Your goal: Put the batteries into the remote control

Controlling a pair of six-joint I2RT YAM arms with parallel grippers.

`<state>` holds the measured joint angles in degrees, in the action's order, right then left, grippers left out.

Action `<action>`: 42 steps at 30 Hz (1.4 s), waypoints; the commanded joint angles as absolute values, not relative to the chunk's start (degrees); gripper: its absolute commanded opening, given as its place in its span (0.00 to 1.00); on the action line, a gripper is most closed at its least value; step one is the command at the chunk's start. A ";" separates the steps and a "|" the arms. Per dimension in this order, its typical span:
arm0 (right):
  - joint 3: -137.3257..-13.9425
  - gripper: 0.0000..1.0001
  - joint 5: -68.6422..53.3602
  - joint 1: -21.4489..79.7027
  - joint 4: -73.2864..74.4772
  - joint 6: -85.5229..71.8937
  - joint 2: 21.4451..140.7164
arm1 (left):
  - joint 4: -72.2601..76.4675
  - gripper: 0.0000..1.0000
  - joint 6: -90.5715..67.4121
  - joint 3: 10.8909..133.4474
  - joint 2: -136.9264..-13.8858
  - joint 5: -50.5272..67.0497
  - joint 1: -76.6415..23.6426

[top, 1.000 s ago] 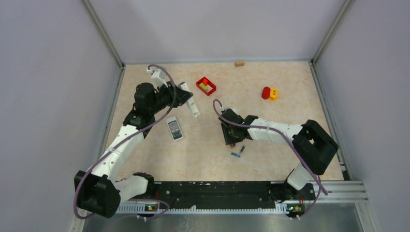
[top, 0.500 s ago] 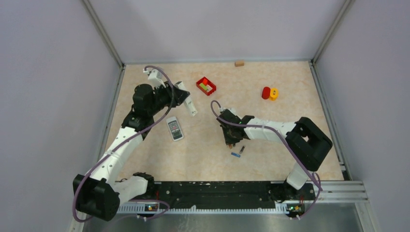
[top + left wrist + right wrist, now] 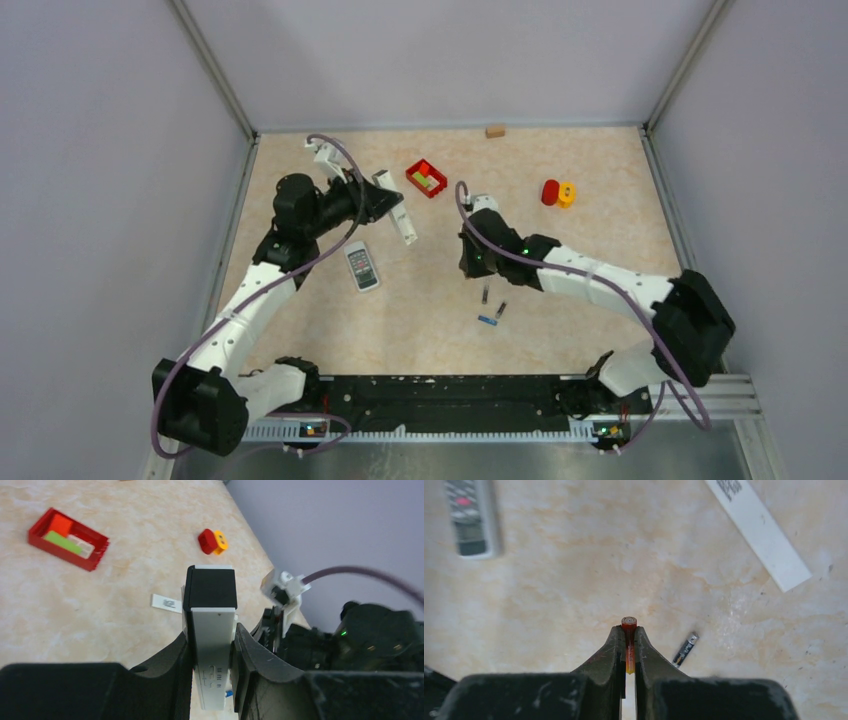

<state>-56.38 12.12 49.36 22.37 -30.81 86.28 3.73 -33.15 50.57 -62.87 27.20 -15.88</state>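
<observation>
My left gripper (image 3: pixel 213 634) is shut on a long white remote control (image 3: pixel 212 625) and holds it above the table, its black open end (image 3: pixel 210 586) facing away; in the top view this remote (image 3: pixel 398 215) sits at the gripper (image 3: pixel 380 203). My right gripper (image 3: pixel 628 631) is shut on a thin red battery (image 3: pixel 628 624), which pokes out past the fingertips above the table. A dark battery (image 3: pixel 686 649) lies just to the right. The top view shows the right gripper (image 3: pixel 472 262) above two dark batteries (image 3: pixel 485 294) (image 3: pixel 501 309) and a blue one (image 3: pixel 487 320).
A second, grey-faced remote (image 3: pixel 361 266) lies on the table left of centre. A flat white cover strip (image 3: pixel 758 530) lies loose. At the back are a red tray (image 3: pixel 426 178), a red-and-yellow piece (image 3: pixel 558 193) and a small wooden block (image 3: pixel 494 130).
My right gripper has shut on the red battery and risen off the table, moving back. One dark battery it covered now shows. The left arm has shifted the remote slightly.
</observation>
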 commanded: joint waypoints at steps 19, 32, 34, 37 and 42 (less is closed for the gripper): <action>-67.61 0.00 -5.96 50.89 -5.38 -27.64 69.66 | 29.31 0.00 -62.53 53.55 -69.78 44.50 -18.19; -71.12 0.00 -3.51 51.85 3.33 -18.88 70.47 | 32.23 0.00 -67.93 51.96 -68.84 42.10 -18.19; -70.98 0.00 -3.51 51.89 3.75 -17.99 70.38 | 32.25 0.00 -67.94 51.99 -68.73 41.99 -18.15; -70.27 0.00 -3.27 51.90 4.07 -16.95 69.52 | 32.40 0.00 -68.10 52.29 -68.56 42.02 -18.19; -69.13 0.00 -4.81 51.88 3.69 -15.80 69.51 | 32.87 0.00 -68.99 52.80 -68.67 42.39 -18.19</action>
<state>-68.36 -3.95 51.22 4.32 -18.26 70.24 28.10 -67.51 51.22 -70.02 42.48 -18.11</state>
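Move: The red battery is already off the table in the right hand's fingers. The opened remote in the left hand lies about 17 cm to the right hand's left, 6 cm farther out and some 19 cm higher. From the left hand, that battery is about 17 cm right, 6 cm back and 20 cm down. On the table, 7 cm below the right hand, a black battery lies 2 cm back and 3 cm right, the blue battery 8 cm back and 4 cm right, and the white cover 12 cm ahead and 6 cm right. Keeping its pinch on the red battery, the right hand climbs fast by about 26 cm and shifts some 7 cm left, while its wrist swings up from steeply down until the fingers point left and forward, nearly level, with the battery facing the remote's open compartment. To meet it, the left hand keeps its grip on the remote, rises about 6 cm and comes 5 cm right and a little back, rolling its right side up and turning clockwise, then both ease almost to a stop. ##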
